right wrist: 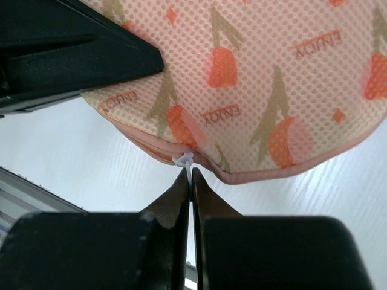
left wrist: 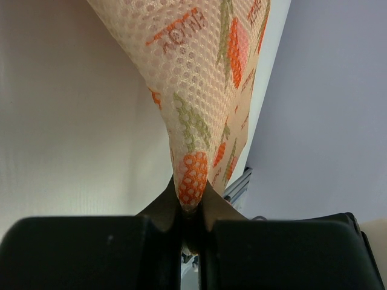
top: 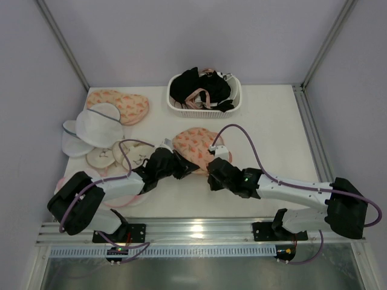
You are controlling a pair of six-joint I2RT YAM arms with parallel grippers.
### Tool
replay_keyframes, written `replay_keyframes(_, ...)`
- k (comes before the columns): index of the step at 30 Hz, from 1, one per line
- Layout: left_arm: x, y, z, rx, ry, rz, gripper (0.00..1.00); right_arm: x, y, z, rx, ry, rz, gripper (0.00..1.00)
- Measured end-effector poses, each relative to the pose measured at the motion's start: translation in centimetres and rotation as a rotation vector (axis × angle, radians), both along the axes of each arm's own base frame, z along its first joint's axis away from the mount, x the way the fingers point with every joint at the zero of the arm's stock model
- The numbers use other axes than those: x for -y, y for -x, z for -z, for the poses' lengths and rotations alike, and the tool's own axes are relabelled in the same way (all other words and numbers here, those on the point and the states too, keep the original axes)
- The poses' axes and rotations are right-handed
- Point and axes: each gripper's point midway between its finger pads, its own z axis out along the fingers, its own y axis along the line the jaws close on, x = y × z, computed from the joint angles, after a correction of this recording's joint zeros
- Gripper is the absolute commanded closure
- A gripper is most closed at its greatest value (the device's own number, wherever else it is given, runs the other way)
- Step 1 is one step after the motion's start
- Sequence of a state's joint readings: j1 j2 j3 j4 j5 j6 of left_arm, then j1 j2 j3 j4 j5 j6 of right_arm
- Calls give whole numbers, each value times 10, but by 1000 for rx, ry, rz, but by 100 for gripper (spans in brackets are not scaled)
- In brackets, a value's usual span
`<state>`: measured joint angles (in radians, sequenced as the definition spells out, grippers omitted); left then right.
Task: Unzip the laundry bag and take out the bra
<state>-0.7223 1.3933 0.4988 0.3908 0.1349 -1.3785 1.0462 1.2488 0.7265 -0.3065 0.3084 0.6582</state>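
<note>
The peach laundry bag [top: 195,145] with orange print lies at the table's middle, between my two grippers. My left gripper [top: 181,166] is shut on a pinched fold of the bag's mesh [left wrist: 192,175] at its near left end. My right gripper [top: 213,170] is shut on the white zip pull [right wrist: 184,162] at the bag's pink zip rim [right wrist: 254,176], on its near edge. The left gripper's black finger [right wrist: 72,48] shows in the right wrist view, on the bag. The zip looks closed. The bra is hidden.
A second peach bag [top: 121,106] lies at the back left. White mesh bags [top: 97,127] and cream round bags [top: 115,154] lie behind the left arm. A white basket [top: 233,103] with black garments stands behind the bag.
</note>
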Motion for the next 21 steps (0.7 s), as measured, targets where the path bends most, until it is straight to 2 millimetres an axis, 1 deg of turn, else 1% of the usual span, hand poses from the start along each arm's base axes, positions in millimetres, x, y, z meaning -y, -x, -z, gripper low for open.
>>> replay_keyframes(8, -2, 2, 1, 8, -26, 23, 100, 21, 12, 3, -38, 62, 2, 96)
replay_keyframes(13, -6, 0, 0, 16, -49, 59, 100, 33, 15, 9, -54, 108, 33, 96)
replay_keyframes(16, -5, -1, -7, 31, -50, 107, 100, 49, 13, 17, -58, 181, 82, 96)
replay_keyframes(18, 0, 0, -12, 45, -50, 158, 100, 63, 12, 26, -65, 246, 121, 96)
replay_keyframes(21, 6, 2, -14, 63, -56, 223, 100, 84, 6, 38, -81, 337, 189, 96)
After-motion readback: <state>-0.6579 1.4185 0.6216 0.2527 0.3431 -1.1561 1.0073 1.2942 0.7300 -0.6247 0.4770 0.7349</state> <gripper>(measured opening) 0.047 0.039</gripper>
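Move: The right fingers hold the white zipper pull on the laundry bag's near rim. From them, the bag's right end, where the zip curves round, lies about 8 cm to the right, 6 cm ahead and a few cm lower; the bag's middle is roughly 10 cm ahead and 4 cm left. The basket is some 29 cm ahead and 2 cm left. From the left hand, that right end lies about 13 cm right and 4 cm ahead. Rightward, gathering speed, the right hand draws the pinched zipper pull some 8 cm along the rim towards the bag's right end. It sinks about 4 cm late in the stroke, rolling left side down by about 20 degrees and swinging a little clockwise. The left hand keeps its pinch on the bag as a counter-hold, rising slightly and turning clockwise. ##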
